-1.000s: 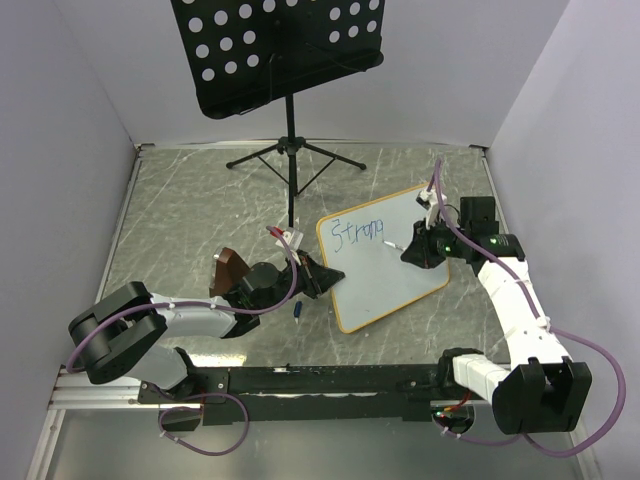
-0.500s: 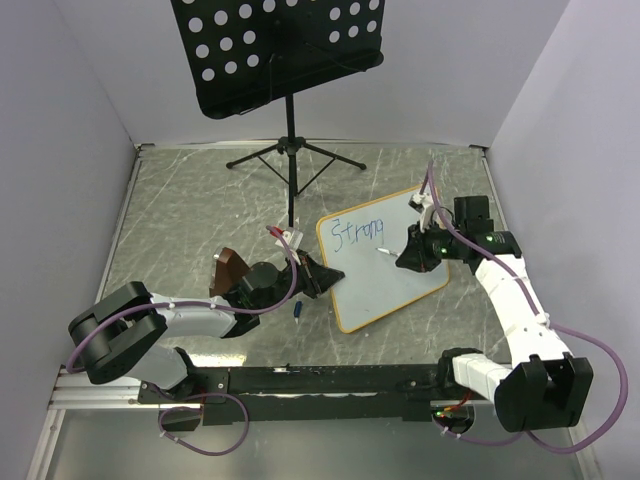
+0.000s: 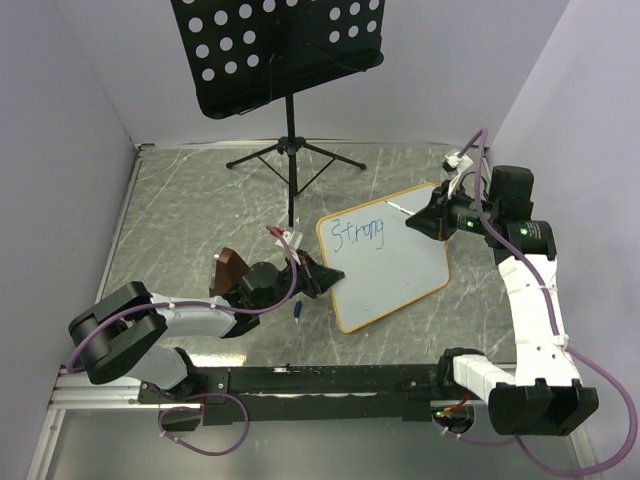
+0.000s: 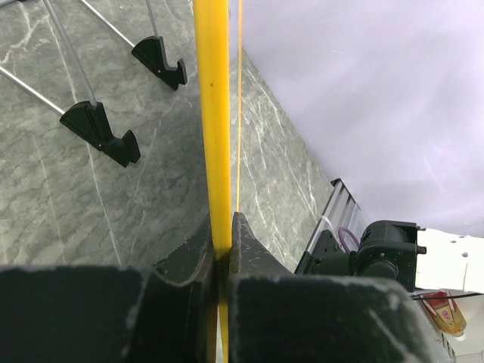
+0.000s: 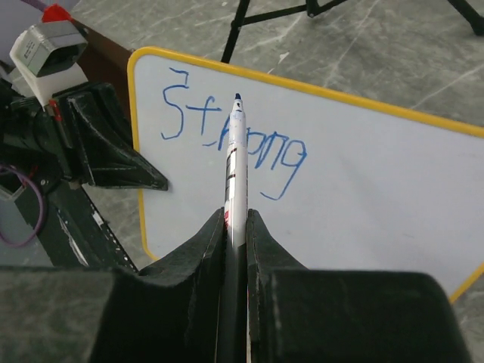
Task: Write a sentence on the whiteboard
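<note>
The whiteboard (image 3: 395, 275) is held tilted above the table, white with a yellow-orange frame. My left gripper (image 3: 322, 278) is shut on its left edge, seen as a yellow strip (image 4: 214, 113) between the jaws of the left gripper (image 4: 221, 227). Of the sentence, one blue word, "Strong" (image 3: 358, 234), shows near the top left of the whiteboard (image 5: 378, 174). My right gripper (image 3: 420, 222) hovers over the upper right corner, shut on a white marker (image 5: 236, 144). The marker's blue tip points at the word (image 5: 283, 155), held off the surface.
A black perforated music stand (image 3: 285, 50) stands at the back, its tripod feet (image 4: 102, 132) close behind the board. A small blue cap (image 3: 298, 312) lies by the board's left edge, and a brown block (image 3: 230, 270) sits beside the left arm. Walls enclose three sides.
My right gripper has lifted off the board and drawn back to the upper right with the marker. The whole word "Strong" is now uncovered. The left gripper has not moved.
</note>
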Robot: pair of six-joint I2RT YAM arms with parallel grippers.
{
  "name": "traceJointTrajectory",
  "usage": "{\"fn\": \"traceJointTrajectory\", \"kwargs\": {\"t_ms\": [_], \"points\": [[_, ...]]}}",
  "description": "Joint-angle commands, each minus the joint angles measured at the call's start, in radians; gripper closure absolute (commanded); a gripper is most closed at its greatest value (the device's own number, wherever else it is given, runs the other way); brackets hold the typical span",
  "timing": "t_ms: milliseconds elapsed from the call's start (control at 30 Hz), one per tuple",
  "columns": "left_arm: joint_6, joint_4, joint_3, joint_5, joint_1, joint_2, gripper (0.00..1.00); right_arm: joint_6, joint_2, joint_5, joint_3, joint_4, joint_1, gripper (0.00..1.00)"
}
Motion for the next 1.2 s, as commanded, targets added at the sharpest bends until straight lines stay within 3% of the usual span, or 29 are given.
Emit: {"fn": "traceJointTrajectory", "kwargs": {"t_ms": [0, 333, 1167], "points": [[0.044, 0.115, 0.005, 0.017, 0.006, -0.033, 0.99, 0.020, -0.039, -0.044, -0.058, 0.025, -0.064, 1.00], [0.036, 0.119, -0.022, 0.017, 0.006, -0.048, 0.99, 0.008, -0.091, -0.041, -0.193, 0.075, -0.171, 1.00], [0.048, 0.112, -0.020, 0.033, 0.004, -0.048, 0.99, -0.012, -0.157, -0.079, -0.315, 0.108, -0.173, 1.00]]}}
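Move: Right hand, marker gripped: the blank board just right of "Strong" lies about 5 cm ahead, 1 cm left and some 15 cm below. At the same depth below, the middle of the word "Strong" is level fore-and-aft, 12 cm left; the left gripper on the board's left edge is roughly 5 cm back, 18 cm left and 16 cm below. From the left hand, that blank spot is about 10 cm ahead, 17 cm right and 1 cm above. Downward about 7 cm, the right hand brings the marker towards the blank board beside the "g", first swinging some 4 cm to the right and then easing slightly back towards the base. The wrist turns a little clockwise and tips down, fingers still shut on the marker. The left hand keeps its pinch on the board's left edge, barely shifting. ##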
